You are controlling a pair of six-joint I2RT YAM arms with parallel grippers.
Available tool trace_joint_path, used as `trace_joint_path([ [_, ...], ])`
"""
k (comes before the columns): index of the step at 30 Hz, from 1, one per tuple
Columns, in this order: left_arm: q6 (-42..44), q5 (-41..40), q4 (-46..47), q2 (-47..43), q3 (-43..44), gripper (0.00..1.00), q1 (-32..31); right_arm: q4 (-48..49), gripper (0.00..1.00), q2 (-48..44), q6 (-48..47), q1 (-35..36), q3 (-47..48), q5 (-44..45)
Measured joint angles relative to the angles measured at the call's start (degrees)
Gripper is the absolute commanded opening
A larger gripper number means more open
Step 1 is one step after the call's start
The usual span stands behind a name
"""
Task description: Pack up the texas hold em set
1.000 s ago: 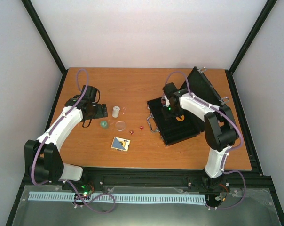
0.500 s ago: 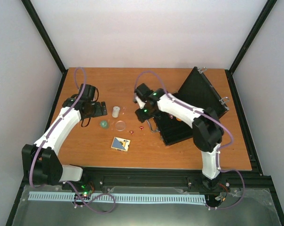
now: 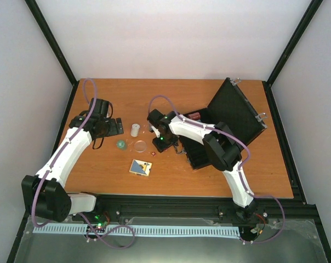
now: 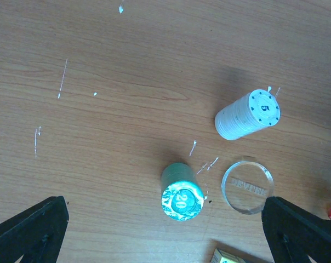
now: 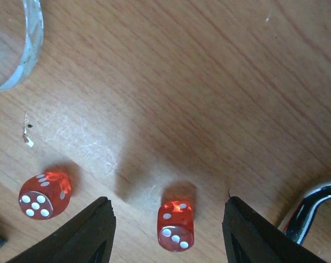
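Observation:
The black case [image 3: 212, 147] lies open on the right, its lid [image 3: 237, 109] tilted up. On the wood stand a white chip stack [image 4: 247, 115] and a teal chip stack [image 4: 181, 193], with a clear disc [image 4: 247, 185] beside them. My left gripper [image 4: 164, 233] hovers open above the teal stack, holding nothing. My right gripper [image 5: 166, 212] is low over the table and open. One red die [image 5: 175, 224] sits between its fingers, touching neither. A second die [image 5: 44, 195] lies just outside the left finger. The card deck [image 3: 140, 167] lies nearer the front.
The case's metal handle [image 5: 314, 207] is close to the right of my right gripper. Something red [image 3: 195, 115] shows at the case's far edge. The left arm [image 3: 72, 148] reaches over the table's left side.
My right arm has swung left from above the open case, down to the dice on the table. The left gripper has barely moved and stays open.

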Motion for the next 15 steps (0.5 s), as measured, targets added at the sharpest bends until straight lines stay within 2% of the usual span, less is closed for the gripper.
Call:
trace_joint_path([
  [4,0.0,0.0,0.0,0.0,0.0,1.00,0.0,-0.1,0.53,0.7,0.0,0.0,0.2,0.5],
  [7,0.0,0.0,0.0,0.0,0.0,1.00,0.0,-0.2,0.48,0.8,0.0,0.0,0.2,0.5],
  [9,0.0,0.0,0.0,0.1,0.0,1.00,0.0,-0.2,0.40,0.8,0.1,0.0,0.1,0.7],
  [13,0.0,0.0,0.0,0.1,-0.1,1.00,0.0,0.0,0.18,0.8,0.0,0.0,-0.4,1.1],
  [15,0.0,0.0,0.0,0.1,-0.2,1.00,0.0,0.0,0.15,0.8,0.1,0.0,-0.4,1.6],
])
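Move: Just below the right fingertips, about 1 cm down and a touch to the hand's right, is the nearer of two red dice. The other die lies some 4 cm to the right hand's left and 3 cm back, the clear dealer button about 8 cm left and level with it. The case's handle stands roughly 6 cm to the right. From the left hand, the target die is about 20 cm to the right, 1 cm back and 16 cm below. Settling straight down over the die by about 1 cm, with a slight drift to the right, the right hand keeps its fingers pointing down. It then closes them from about half open until the two tips pinch the red die from either side, near the table. ##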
